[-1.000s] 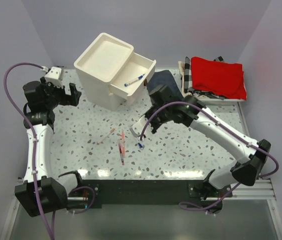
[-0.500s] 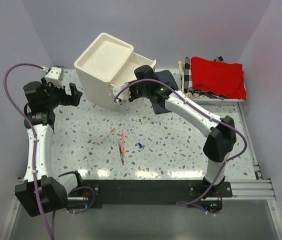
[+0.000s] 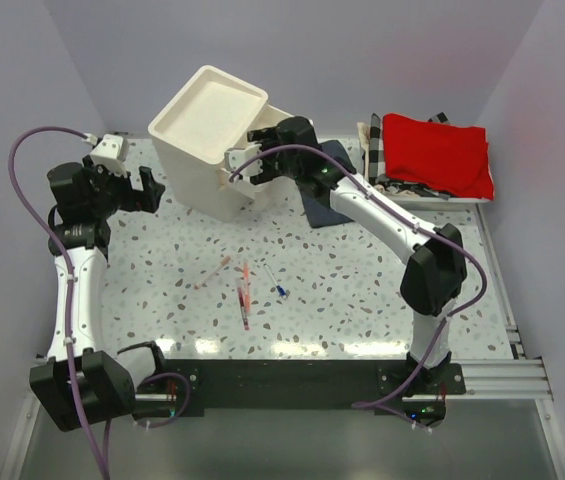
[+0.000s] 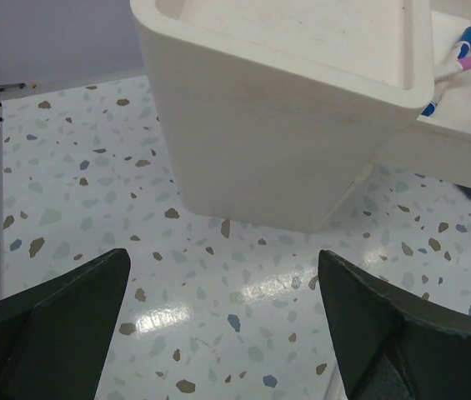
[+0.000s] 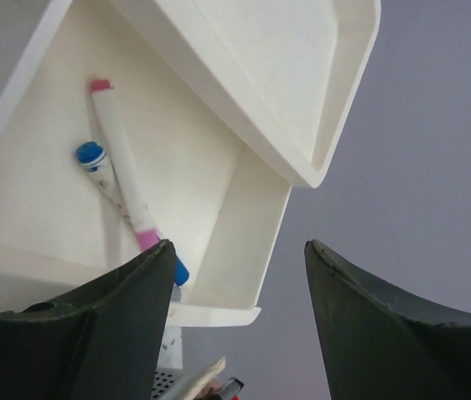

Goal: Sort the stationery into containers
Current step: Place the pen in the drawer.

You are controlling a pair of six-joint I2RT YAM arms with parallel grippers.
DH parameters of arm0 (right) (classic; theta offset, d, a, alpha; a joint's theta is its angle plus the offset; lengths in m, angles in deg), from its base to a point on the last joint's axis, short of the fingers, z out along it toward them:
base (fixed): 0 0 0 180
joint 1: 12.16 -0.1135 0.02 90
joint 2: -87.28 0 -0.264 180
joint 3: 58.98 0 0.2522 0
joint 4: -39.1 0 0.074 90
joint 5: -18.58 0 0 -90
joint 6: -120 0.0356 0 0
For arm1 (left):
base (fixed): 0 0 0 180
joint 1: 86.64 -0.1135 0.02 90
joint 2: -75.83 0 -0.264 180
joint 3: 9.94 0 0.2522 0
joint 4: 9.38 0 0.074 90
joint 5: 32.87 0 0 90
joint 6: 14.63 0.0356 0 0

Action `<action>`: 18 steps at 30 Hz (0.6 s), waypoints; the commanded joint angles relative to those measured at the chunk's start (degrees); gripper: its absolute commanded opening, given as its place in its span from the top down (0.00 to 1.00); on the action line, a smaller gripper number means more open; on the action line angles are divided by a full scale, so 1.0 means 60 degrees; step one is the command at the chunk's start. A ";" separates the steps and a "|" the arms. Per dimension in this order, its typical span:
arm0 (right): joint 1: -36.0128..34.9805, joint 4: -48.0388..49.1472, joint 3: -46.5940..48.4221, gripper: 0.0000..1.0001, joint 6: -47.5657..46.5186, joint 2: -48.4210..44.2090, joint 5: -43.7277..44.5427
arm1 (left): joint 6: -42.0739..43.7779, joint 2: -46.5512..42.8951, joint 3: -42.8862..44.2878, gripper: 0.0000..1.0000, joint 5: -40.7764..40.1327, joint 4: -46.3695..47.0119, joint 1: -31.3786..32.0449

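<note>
The cream-white drawer unit (image 3: 202,120) stands at the back left with its top drawer (image 5: 218,208) pulled out. My right gripper (image 3: 247,165) hovers over that drawer, open and holding nothing (image 5: 239,246). Inside the drawer lie a pink-capped pen (image 5: 122,171) and a blue-capped pen (image 5: 93,158), which also show in the left wrist view (image 4: 456,62). On the table lie a tan-pink pen (image 3: 212,272), red pens (image 3: 245,297) and a small blue-capped item (image 3: 280,291). My left gripper (image 3: 145,190) rests open left of the unit (image 4: 224,254).
A dark blue folded cloth (image 3: 324,200) lies partly under the right arm. A checkered basket (image 3: 374,150) with red cloth (image 3: 437,155) stands at the back right. Purple-grey walls close the table in at the back and on both sides.
My right arm has swung from the table's middle up to the open drawer and opened its jaws. A pink-capped pen now lies in the drawer beside the blue-capped one. The left arm has not moved.
</note>
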 commanded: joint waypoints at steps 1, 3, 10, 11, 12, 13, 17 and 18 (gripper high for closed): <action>0.0069 0.1534 0.0067 0.30 0.0494 -0.0187 0.0587 | -0.0111 0.0087 0.0219 0.00 0.0069 0.0200 -0.0096; 0.0069 0.1534 0.0228 0.29 0.1019 -0.0406 0.0705 | -0.0111 0.0102 0.0219 0.00 0.0083 0.0215 -0.0111; 0.0069 -0.2931 -0.0107 0.29 0.2226 -0.2470 -0.3088 | -0.0023 -0.0073 0.0350 0.00 -0.0063 -0.0004 -0.0111; -0.0018 -0.3760 -0.0311 0.29 0.1847 -0.2748 -0.3799 | -0.0009 -0.0088 0.0379 0.00 -0.0165 0.0010 -0.0111; -0.0106 -0.4320 -0.0487 0.31 0.1988 -0.2809 -0.4140 | 0.0021 -0.0132 0.0452 0.00 -0.0209 0.0010 -0.0125; -0.0194 -0.4963 -0.0663 0.31 0.2308 -0.2838 -0.4520 | 0.0006 -0.0133 0.0482 0.00 -0.0210 0.0024 -0.0111; -0.0312 -0.4402 -0.1947 0.34 0.7110 -0.2736 -0.5080 | -0.0330 -0.0264 0.0643 0.00 -0.0487 0.0098 -0.0126; -0.0385 -0.3920 -0.2432 0.34 0.8073 -0.3040 -0.4834 | -0.0418 -0.0293 0.0803 0.00 -0.0561 0.0069 -0.0126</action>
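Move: The right hand, open and empty, is over the drawer, with the just-released pink-capped pen roughly beneath it, about 8 cm down. The blue pen, nearest of those left on the table, lies some 25 cm back, 3 cm right and 28 cm below. The orange pen is about 7 cm left of the blue pen and 1 cm nearer the base. From the left hand, the blue pen is about 13 cm back, 29 cm right and 26 cm below. Already free of the pink-capped pen, the right hand clears the drawer: it first rises 2 cm or so almost in place, then sweeps quickly back about 15 cm, climbing slightly more before easing down, out past the drawer's front towards the pens on the table. The fingers stay open as the wrist tips them some 30 degrees farther down. ##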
